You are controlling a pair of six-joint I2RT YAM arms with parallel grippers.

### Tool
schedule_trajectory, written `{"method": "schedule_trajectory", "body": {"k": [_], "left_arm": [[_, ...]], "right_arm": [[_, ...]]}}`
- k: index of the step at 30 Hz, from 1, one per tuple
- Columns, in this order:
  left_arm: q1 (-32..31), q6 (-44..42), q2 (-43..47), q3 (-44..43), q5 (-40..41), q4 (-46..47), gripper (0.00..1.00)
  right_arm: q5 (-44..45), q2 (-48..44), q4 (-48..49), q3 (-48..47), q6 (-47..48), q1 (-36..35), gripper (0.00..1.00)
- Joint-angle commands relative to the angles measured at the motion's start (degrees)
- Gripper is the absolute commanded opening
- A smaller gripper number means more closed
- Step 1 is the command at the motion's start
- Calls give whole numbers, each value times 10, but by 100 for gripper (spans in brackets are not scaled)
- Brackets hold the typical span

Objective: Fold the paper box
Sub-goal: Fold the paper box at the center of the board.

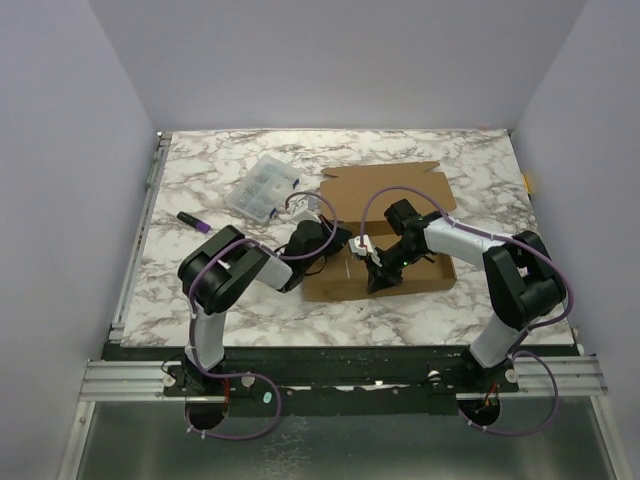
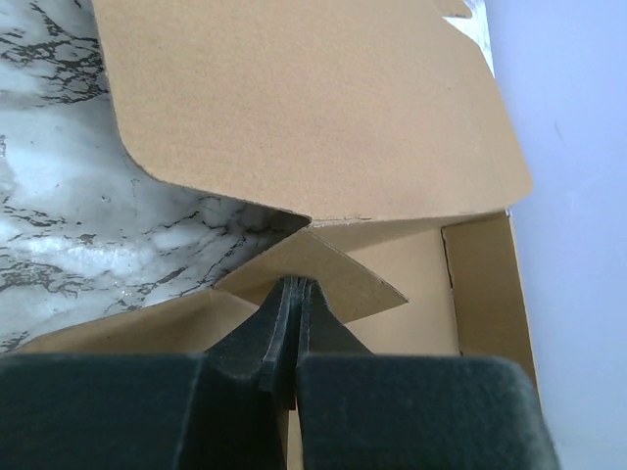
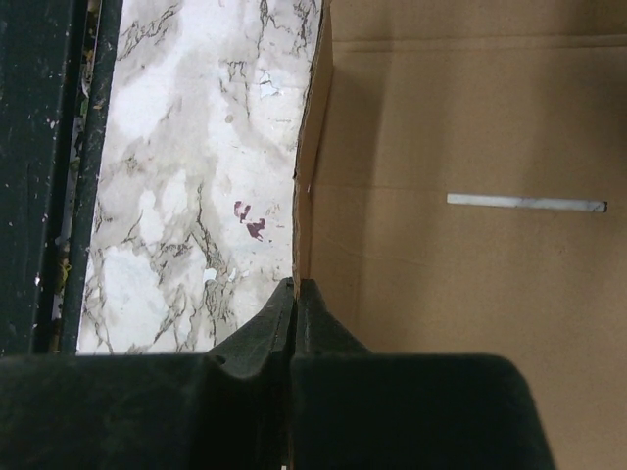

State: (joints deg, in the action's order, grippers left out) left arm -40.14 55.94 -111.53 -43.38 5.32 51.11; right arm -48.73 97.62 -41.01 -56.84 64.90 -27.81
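Observation:
The paper box lies mid-table as brown cardboard, its back flap folded open and the near part forming a shallow tray. My left gripper is at its left side. In the left wrist view that gripper is shut on a small pointed corner flap below the big folded-back panel. My right gripper is at the near wall. Seen from the right wrist, the right gripper is shut on the thin edge of the standing front wall, with the box floor and a slit to its right.
A clear plastic compartment case sits left of the box at the back. A purple marker lies further left. Grey walls close in the marble table on three sides. A dark rail runs along the near edge.

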Motion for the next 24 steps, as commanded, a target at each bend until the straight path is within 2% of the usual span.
{"method": "schedule_trajectory", "body": {"k": [1,6,11,15,17,19,21,24], "left_arm": [[-19,25,-22,-10,94,17,0],[-28,35,-36,-8,146,36,0],[-30,7,-33,3,122,109,0],[-36,-58,56,60,78,130,0],[-36,-96,123,116,49,125,8],[-34,-130,212,167,32,90,17],[-34,-152,300,201,32,3,24],[-37,-167,421,232,23,-144,28]], "right_arm": [[-5,12,-8,-6,-1,-8,0],[-1,13,-8,-6,-3,-8,0],[5,18,-9,-9,-10,-8,0],[9,15,-10,-14,-19,-8,0],[9,10,-11,-14,-21,-7,0],[6,-2,-9,-7,-24,-6,0],[-1,-15,-10,7,-23,-7,0],[-9,-23,-14,23,-22,-7,0]]}}
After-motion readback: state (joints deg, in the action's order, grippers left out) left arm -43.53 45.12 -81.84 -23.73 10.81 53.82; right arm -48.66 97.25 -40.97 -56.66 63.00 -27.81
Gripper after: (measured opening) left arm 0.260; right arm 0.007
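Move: The corner flap at the box's far left corner is right at the left hand's shut fingertips, its middle about 1 cm ahead. From that hand the lid panel lies roughly 13 cm ahead and 9 to the right, the clear tray some 14 cm ahead and 19 to the left. The right hand has the near wall between its fingers, the wall's middle about 2 cm to its right; the flap is some 15 cm ahead of it and 8 to its left. The left fingertips stay on the corner flap, edging forward about 1 cm and turning slightly counter-clockwise. Then they come free and the hand pulls quickly up, back and left out of the box, some 9 cm higher, tipping its fingers up about 15 degrees while they open roughly a quarter. The right fingers keep their pinch on the near wall. ##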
